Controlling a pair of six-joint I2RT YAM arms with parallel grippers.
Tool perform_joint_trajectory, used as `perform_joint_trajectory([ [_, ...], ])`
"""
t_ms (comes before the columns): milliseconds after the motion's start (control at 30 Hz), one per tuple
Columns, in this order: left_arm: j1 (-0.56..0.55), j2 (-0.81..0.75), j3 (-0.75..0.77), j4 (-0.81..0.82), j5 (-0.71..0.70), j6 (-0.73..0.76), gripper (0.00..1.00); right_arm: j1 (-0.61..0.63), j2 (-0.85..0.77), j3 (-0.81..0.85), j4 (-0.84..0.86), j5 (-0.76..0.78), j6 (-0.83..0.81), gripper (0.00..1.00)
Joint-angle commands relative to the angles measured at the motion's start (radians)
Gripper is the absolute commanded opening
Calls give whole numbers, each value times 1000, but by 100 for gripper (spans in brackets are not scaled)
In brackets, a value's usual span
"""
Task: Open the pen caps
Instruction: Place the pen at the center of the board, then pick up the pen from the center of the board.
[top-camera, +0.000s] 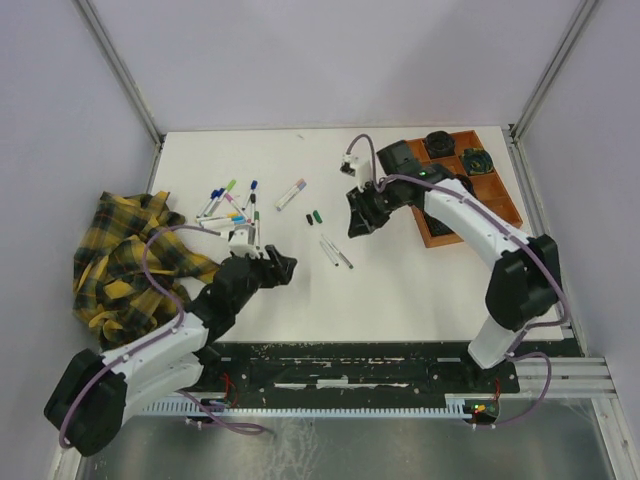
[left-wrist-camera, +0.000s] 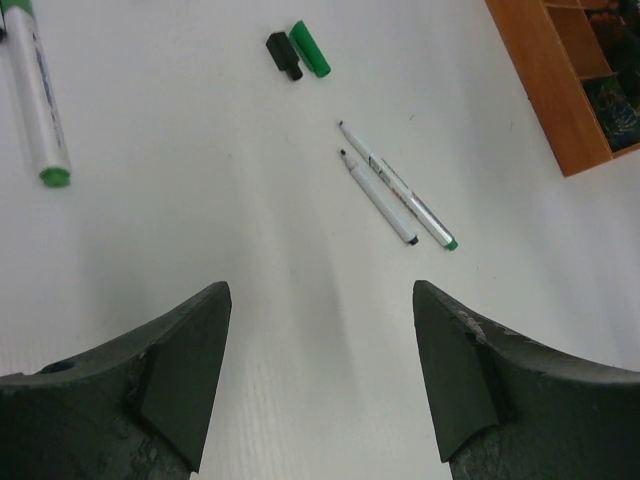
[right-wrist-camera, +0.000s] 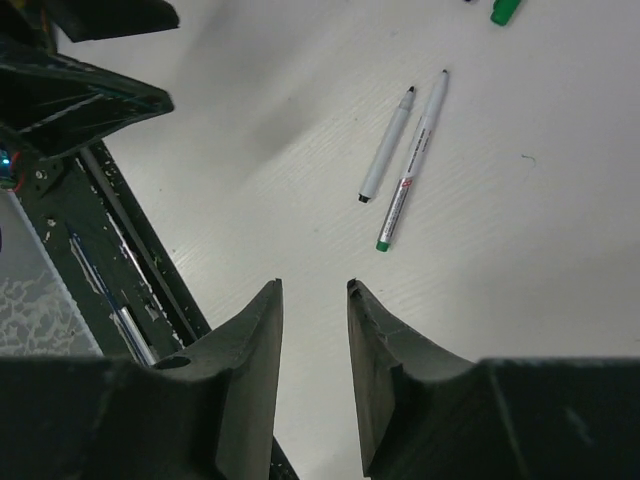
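Observation:
Two loose pen caps, one green and one black, lie mid-table; the left wrist view shows the same green cap and black cap. Two uncapped white pen barrels lie side by side just below them, and both barrels also appear in the right wrist view. My left gripper hovers open and empty, left of the barrels. Above them, my right gripper is open by a narrow gap with nothing between the jaws. A bunch of capped pens lies at the back left.
A pink-capped pen and a purple-capped pen lie side by side near the middle back. A yellow plaid cloth is heaped at the left edge. An orange tray with black round objects sits at the back right. A green-capped pen lies left of my left gripper.

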Motion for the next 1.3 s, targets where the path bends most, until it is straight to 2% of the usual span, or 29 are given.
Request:
perform_joint_trajectory([
  [0,5,165,199,-43,-42,170,79,-76,-158,26,-11,-140,-56,40],
  [267,14,543,592,-232,-148,348,80,-89,-339,-22,-112,-166,-151,41],
  [367,31,670,760,-317,-154,394,80,-101,-387,-132,-48,-195,-146,42],
  [467,65,787,912,-416,-148,425,79,-133,-426,-201,-4,-161,-142,43],
  [567,107,912,1066,-507,-104,456,74,-139,-416,-200,-7,-211,-127,43],
  [667,137,1030,1210,-592,-69,488,65,-141,-415,-199,-14,-179,-131,43],
  [867,183,1189,1401,-697,-42,551,46,-140,-422,-209,-4,-160,-124,43],
  [1100,214,1284,1537,-767,31,588,36,-140,-421,-214,4,-160,-121,43],
  [1267,217,1338,1592,-806,23,602,34,-140,-412,-213,0,-165,-124,43],
])
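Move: The paired pens with peach and lavender caps lie about 27 cm ahead of the left hand, 2 cm to its right and 8 cm below. The two loose caps sit roughly 8 cm nearer than that pair and 7 cm right of it, while the green marker lies some 12 cm nearer and 11 cm left of it. The uncapped pens are about 9 cm ahead and 16 cm right of the left hand. From the right hand the pair lies roughly 19 cm ahead, 17 cm left and 14 cm below. The peach- and lavender-capped pair draws the left hand some 25 cm forward, first slightly raised, then sinking over it as the wrist rolls its left side up about 40 degrees, tips down, and the wide-open fingers narrow to a partial gap, still clear of the pens. The right hand, empty, withdraws from the uncapped pens up, right and back, dips a little, and waits. ##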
